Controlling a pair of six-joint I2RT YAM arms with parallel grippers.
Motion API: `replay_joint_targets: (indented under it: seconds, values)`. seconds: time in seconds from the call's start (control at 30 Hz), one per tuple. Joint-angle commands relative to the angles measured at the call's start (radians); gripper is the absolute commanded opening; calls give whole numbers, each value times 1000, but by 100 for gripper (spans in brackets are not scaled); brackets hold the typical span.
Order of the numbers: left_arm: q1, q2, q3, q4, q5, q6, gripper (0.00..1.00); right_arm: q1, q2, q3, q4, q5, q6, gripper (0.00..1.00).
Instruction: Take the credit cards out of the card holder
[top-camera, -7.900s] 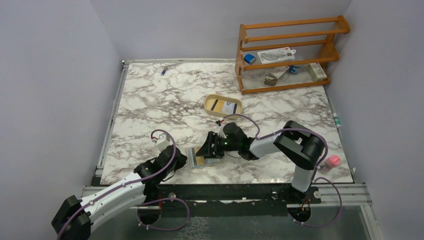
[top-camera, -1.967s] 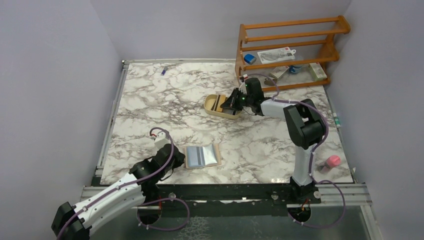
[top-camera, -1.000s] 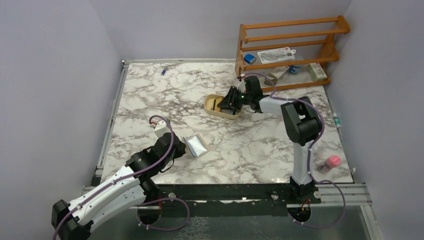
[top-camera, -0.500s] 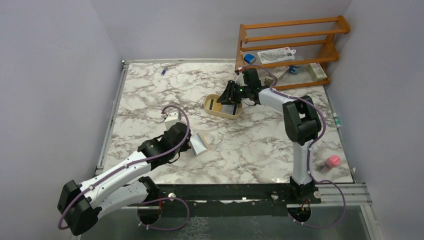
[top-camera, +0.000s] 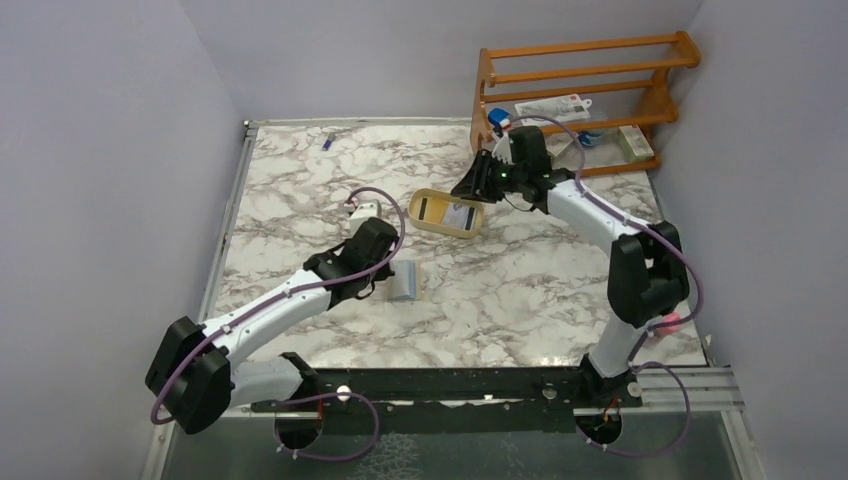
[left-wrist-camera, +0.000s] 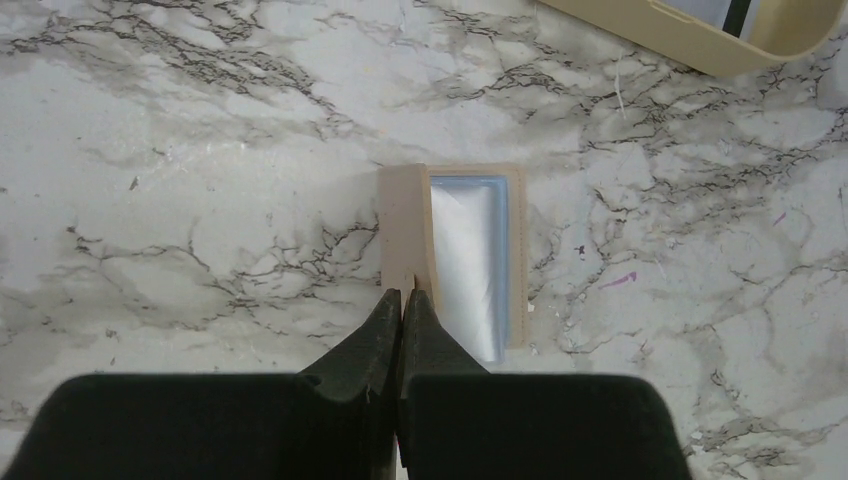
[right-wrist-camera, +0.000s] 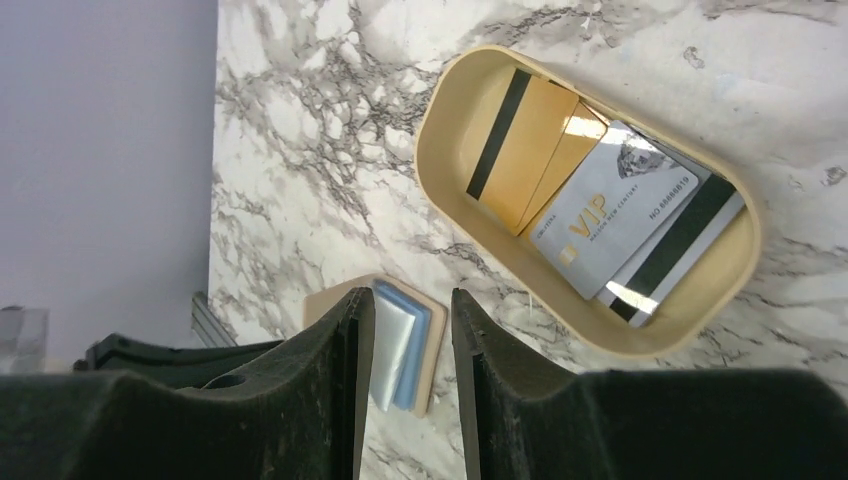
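Note:
The card holder is a tan wallet, open, with pale blue and whitish plastic sleeves showing inside. My left gripper is shut on the near edge of its tan flap. In the top view this gripper holds the holder left of the table's middle. My right gripper is open and holds nothing. It hangs above the table beside the oval tan tray. In the top view it sits over the tray's far edge. Several cards, gold, grey and black-striped, lie in the tray.
The tan tray sits mid-table, just beyond the holder. A wooden rack with small items stands at the back right. A pink object lies near the right arm's base. A small purple item lies at the back left.
My left arm has carried the card holder from the near edge farther onto the table. My right gripper has risen and drawn back from inside the tray, jaws a little wider.

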Motion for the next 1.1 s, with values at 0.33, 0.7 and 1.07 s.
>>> replay_joint_targets:
  seconds: [0.33, 0.7, 1.07]
  values:
    - [-4, 218, 96, 201, 203, 24, 51, -50, -304, -239, -21, 127, -18, 39]
    - [5, 193, 71, 309, 279, -3, 99, -65, -368, -304, -13, 109, -24, 39]
    - [27, 113, 96, 406, 338, 106, 99, -65, -476, -370, 79, 5, -73, 39]
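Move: The card holder's middle lies about 3 cm right of the left gripper, 1 cm ahead and 5 cm below; its half-folded cover is still pinched between the shut fingertips. The card tray is roughly 17 cm ahead of that gripper and 14 cm to its right, near table height. From the right gripper, the holder is some 19 cm back, 13 cm left and 9 cm below, the tray about 2 cm back, 2 cm left and 9 cm below. Carry the left gripper about 10 cm to the right across the card holder and slightly forward, dipping 2 cm while the fingers open wide and let go of the cover, then rising some 3 cm as the wrist rolls left-side-down and turns clockwise. Draw the right gripper back and right off the tray, about 9 cm in all and a little upward, fingers staying part-open. ##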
